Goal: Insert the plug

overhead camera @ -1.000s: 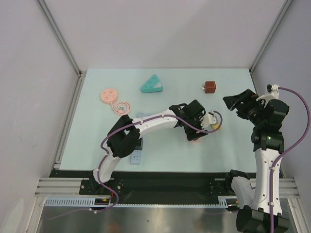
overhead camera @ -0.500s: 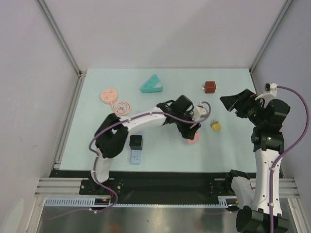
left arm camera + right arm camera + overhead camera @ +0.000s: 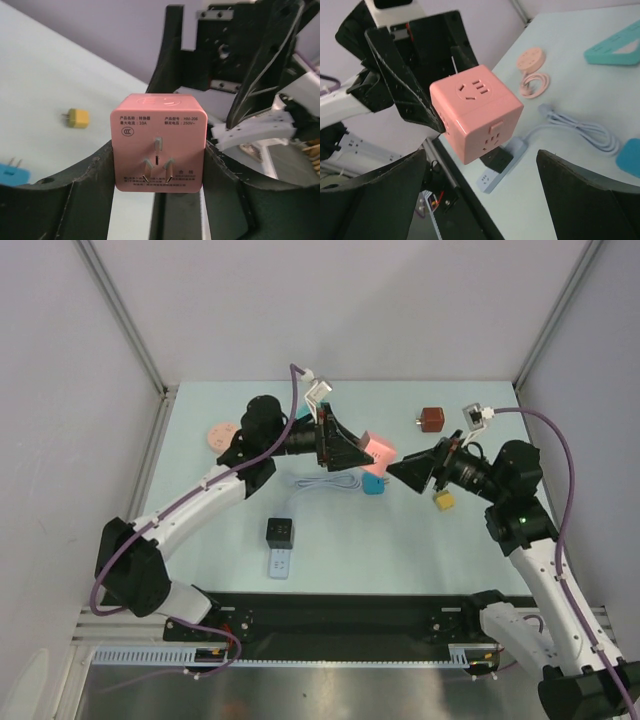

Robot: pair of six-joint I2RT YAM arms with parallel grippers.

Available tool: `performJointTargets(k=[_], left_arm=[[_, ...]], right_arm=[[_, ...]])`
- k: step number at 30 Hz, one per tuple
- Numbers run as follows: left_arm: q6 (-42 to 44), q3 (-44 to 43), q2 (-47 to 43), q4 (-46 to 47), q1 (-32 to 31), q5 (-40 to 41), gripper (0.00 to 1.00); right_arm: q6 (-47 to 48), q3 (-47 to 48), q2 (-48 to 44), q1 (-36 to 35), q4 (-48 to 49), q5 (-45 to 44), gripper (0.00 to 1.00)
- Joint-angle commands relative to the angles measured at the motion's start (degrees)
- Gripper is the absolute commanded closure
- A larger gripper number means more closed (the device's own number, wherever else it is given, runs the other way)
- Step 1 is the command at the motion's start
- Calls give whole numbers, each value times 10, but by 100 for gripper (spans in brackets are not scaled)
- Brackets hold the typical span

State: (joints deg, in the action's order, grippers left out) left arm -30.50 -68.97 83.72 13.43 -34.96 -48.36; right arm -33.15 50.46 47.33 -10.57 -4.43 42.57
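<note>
The plug is a pink cube adapter point(image 3: 378, 452) with three metal prongs on one face point(image 3: 158, 142) and sockets on its other faces point(image 3: 477, 112). My left gripper point(image 3: 366, 452) point(image 3: 159, 167) is shut on it, one finger on each side, holding it raised above the middle of the table. My right gripper point(image 3: 405, 472) point(image 3: 480, 165) faces the cube from the right, close to it, jaws wide open and not touching it. A pale blue power strip point(image 3: 280, 564) point(image 3: 502, 172) lies at the near left with a black cube point(image 3: 280, 531) plugged into it.
A yellow plug point(image 3: 444, 500) and a blue plug point(image 3: 374, 485) lie under the grippers beside a coiled pale cable point(image 3: 325, 482). A brown cube point(image 3: 431, 419) sits at the back right. A pink disc point(image 3: 219, 434) and a teal triangular strip point(image 3: 615, 47) lie at the back left.
My left arm has lifted the pink cube off the table and swung it back and up. My right arm has reached left toward it, and its jaws have widened.
</note>
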Motion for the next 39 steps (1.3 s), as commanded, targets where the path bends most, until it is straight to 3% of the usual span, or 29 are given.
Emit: performJointTargets(k=[1, 9, 14, 17, 23, 35, 38, 39], left_arm=[[-135, 18, -29, 135, 5, -43, 100], [-251, 55, -44, 296, 5, -60, 99], [-370, 83, -37, 438, 4, -53, 100], [-384, 89, -39, 449, 3, -45, 99], [-389, 80, -36, 455, -5, -38, 100], [-385, 87, -30, 465, -20, -28, 100], [-384, 87, -28, 465, -22, -27, 100], [-385, 88, -27, 465, -22, -27, 100]], right_arm=[[11, 2, -2, -45, 67, -6, 0], [12, 8, 6, -126, 116, -57, 1], [-33, -24, 6, -140, 207, -81, 21], [-62, -46, 1, -142, 254, -98, 27], [-91, -52, 15, -151, 294, -121, 20], [-128, -58, 50, -175, 363, -134, 25], [-131, -65, 52, -178, 381, -142, 35], [-130, -66, 53, -180, 383, -144, 52]])
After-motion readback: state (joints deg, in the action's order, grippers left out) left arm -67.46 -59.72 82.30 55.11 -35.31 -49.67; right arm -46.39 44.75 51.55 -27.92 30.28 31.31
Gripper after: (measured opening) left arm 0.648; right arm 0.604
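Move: The pink plug is already in the left fingers, its middle about 2 cm to the right of the left hand point. From the right hand it lies some 3 cm ahead, 7 cm to the left and 1 cm lower. From the left hand, the blue plug on the table is about 12 cm ahead, 4 cm right and 29 cm below; the yellow plug is roughly 7 cm ahead, 21 cm right and as low. Up and a little back, easing to a crawl, the left hand lifts the pink plug some 8 cm, fingers tipping upward about 20 degrees with their grip kept. The right hand travels left and up, about 6 cm each way, drawing slightly back at first, and tips its fingers up too; it brings them around the plug's free end, partly closes early on, and finally pinches it opposite the left hand. ##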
